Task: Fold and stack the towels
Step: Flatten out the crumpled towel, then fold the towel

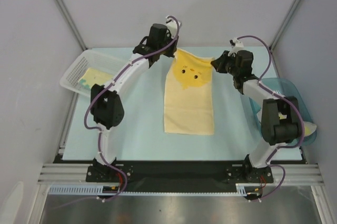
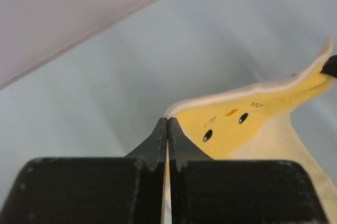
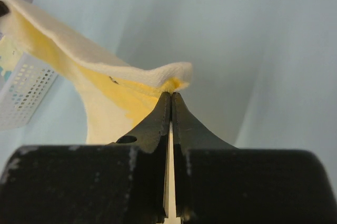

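Observation:
A pale yellow towel with a chick face (image 1: 189,95) lies lengthwise in the middle of the light blue table, its far edge raised off the surface. My left gripper (image 1: 172,51) is shut on the far left corner, seen close up at the left gripper (image 2: 167,122) with the chick towel (image 2: 237,124) beside it. My right gripper (image 1: 215,64) is shut on the far right corner; in the right wrist view the right gripper (image 3: 171,95) pinches the towel (image 3: 105,76), which sags away to the left. Another yellowish towel (image 1: 93,76) lies in the basket.
A white mesh basket (image 1: 73,71) stands at the far left of the table, also seen as the basket (image 3: 23,92) in the right wrist view. A blue translucent tub (image 1: 287,92) sits at the right edge behind the right arm. Grey walls enclose the table.

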### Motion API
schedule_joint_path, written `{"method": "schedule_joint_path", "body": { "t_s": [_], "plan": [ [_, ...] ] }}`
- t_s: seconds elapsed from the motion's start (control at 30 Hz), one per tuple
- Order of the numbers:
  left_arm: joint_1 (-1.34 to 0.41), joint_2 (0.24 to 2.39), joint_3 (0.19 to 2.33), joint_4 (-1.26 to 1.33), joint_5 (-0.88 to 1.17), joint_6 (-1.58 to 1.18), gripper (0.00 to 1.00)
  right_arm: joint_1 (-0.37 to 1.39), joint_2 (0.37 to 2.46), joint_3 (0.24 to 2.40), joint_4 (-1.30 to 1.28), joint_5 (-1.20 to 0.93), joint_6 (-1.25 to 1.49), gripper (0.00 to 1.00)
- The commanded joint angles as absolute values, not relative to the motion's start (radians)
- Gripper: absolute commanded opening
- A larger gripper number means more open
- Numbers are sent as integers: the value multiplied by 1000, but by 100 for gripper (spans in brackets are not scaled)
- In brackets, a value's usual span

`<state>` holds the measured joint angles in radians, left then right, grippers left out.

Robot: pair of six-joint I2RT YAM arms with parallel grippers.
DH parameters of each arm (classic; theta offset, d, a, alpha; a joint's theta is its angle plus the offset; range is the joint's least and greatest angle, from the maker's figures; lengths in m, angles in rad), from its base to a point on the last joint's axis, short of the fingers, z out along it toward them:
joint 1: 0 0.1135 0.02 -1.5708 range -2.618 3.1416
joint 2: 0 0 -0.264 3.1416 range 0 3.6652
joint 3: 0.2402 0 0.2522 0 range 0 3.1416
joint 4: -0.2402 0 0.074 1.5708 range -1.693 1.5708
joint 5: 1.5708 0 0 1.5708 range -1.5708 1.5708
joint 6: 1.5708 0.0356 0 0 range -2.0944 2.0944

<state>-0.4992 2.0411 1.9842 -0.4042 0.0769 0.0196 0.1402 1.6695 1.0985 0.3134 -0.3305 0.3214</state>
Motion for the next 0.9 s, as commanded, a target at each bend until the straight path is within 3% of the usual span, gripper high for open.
{"method": "schedule_joint_path", "body": {
  "t_s": [0.0,0.3,0.6,0.87],
  "plan": [
    [-465,2081,2109,-301,133,95,0,123,1739,1190,558,-451,334,0],
    [-465,2022,1878,-193,130,175,0,98,1861,1214,588,-572,316,0],
    [-474,1824,1545,-222,250,210,0,98,1724,1037,434,-580,264,0],
    [-531,1756,1433,-345,273,232,0,98,1545,766,453,-537,307,1]
  ]
}}
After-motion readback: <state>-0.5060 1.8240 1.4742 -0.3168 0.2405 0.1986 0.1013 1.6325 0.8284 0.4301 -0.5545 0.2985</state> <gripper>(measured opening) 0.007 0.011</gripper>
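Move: Both grippers hold the far hem of the yellow towel in the air. The middle of its part lying on the table is about 17 cm back, 5 cm to the right and 20 cm below the left hand, and about 14 cm back, 10 cm to the left and 16 cm below the right. The white basket stands roughly 33 cm left of the left hand and 3 cm back; the blue tub is some 28 cm right of the right hand and 15 cm back. Keep both grippers shut on the towel's hem and carry it about 4 cm farther forward, then draw it back some 10–12 cm over the lying cloth while sinking, so the left hand ends 9 cm lower and the right 7 cm. Let the left wrist swing clockwise and the right counter-clockwise, each roughly 10–15 degrees. ##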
